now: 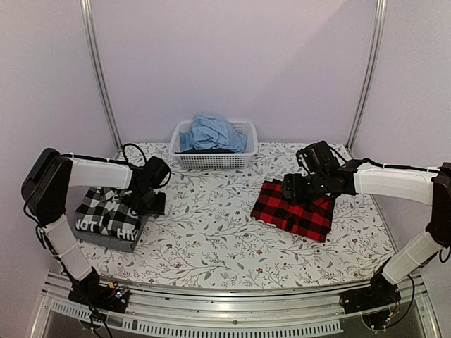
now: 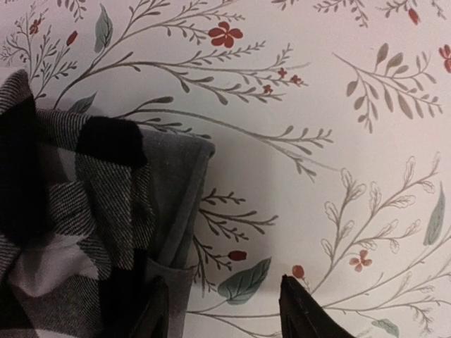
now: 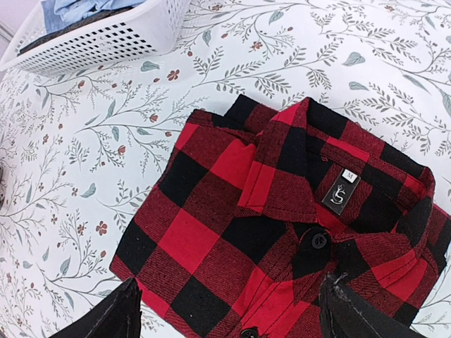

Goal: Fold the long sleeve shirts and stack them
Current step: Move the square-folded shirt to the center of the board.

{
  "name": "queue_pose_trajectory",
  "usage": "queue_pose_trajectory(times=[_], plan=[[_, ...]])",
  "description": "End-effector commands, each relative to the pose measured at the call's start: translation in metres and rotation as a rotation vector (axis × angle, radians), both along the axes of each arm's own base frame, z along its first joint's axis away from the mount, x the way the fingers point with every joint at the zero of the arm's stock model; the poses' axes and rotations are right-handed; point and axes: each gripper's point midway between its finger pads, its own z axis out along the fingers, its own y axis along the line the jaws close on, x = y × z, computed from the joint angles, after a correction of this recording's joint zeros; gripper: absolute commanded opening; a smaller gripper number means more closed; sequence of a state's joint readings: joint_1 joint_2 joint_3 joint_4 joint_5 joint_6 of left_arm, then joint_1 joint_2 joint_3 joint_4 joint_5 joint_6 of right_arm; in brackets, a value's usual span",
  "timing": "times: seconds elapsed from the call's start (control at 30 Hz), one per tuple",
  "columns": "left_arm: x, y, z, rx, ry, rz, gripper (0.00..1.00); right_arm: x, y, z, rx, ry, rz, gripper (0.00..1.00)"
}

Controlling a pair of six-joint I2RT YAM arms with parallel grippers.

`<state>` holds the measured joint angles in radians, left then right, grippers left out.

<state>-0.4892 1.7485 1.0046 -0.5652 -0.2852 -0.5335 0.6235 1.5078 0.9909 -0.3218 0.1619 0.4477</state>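
Note:
A folded red-and-black check shirt [image 1: 294, 210] lies right of the table's middle, collar and label up [image 3: 282, 225]. My right gripper [image 1: 292, 189] hovers over its far left part, open [image 3: 229, 310], fingers astride the cloth without touching it. At the left, a black-and-white check shirt [image 1: 104, 208] lies on a dark grey shirt [image 1: 116, 236]. My left gripper [image 1: 151, 201] sits at that stack's right edge, closing [image 2: 224, 303]. One of its fingers [image 2: 156, 310] is over the grey cloth's edge [image 2: 176, 211]; the other is over the bare tablecloth.
A white basket [image 1: 243, 130] holding blue cloth [image 1: 211, 132] stands at the back centre, also in the right wrist view [image 3: 106, 42]. The floral tablecloth [image 1: 204, 218] covers the table. Metal posts rise at both back corners, and a rail runs along the near edge.

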Motion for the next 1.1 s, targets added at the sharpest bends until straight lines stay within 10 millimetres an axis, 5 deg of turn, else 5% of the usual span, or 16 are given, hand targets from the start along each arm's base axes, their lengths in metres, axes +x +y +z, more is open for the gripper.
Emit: queue_pose_trajectory(times=[0.0,0.3,0.67,0.8,0.97,1.07], plan=[[0.008,0.005,0.014,0.047,-0.043,0.017,0.53,0.003,0.003,0.018,0.023,-0.035,0.006,0.85],[0.023,0.010,-0.019,0.110,0.009,-0.007,0.44,-0.002,0.000,0.017,0.029,-0.031,-0.004,0.85],[0.026,0.035,-0.022,0.266,0.017,0.051,0.40,-0.009,-0.006,0.018,0.044,-0.034,-0.023,0.85],[0.024,0.035,-0.032,0.246,0.044,0.040,0.28,-0.008,-0.005,0.018,0.048,-0.030,-0.019,0.85],[0.021,0.027,-0.041,0.199,0.062,0.011,0.01,-0.010,-0.006,0.018,0.049,-0.031,-0.020,0.85],[0.023,0.013,-0.035,0.136,0.048,-0.009,0.00,-0.011,-0.007,0.017,0.049,-0.029,-0.022,0.85]])
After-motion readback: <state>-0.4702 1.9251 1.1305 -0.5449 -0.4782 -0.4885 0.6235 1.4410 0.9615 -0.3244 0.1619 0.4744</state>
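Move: The far right corner of the grey folded shirt, at the bottom of the stack, is about 4 cm ahead of my left hand, 2 cm to its left and a touch lower. The black-and-white shirt on top centres some 13 cm to that hand's left and 2 cm back, and the laundry basket stands roughly 22 cm ahead and 15 cm right. From my right hand the grey corner lies about 36 cm left, 2 cm ahead and 12 cm lower. I slide my half-open left fingers low over the table, about 4 cm forward along the stack's right side and then 2 cm left, sinking slightly and rolling the hand some 10 degrees so its left side lifts. At the grey shirt's far corner I stop and shut the fingers, pinching the cloth. My right hand, empty and open above the red-and-black shirt, only rises a centimetre or so. ##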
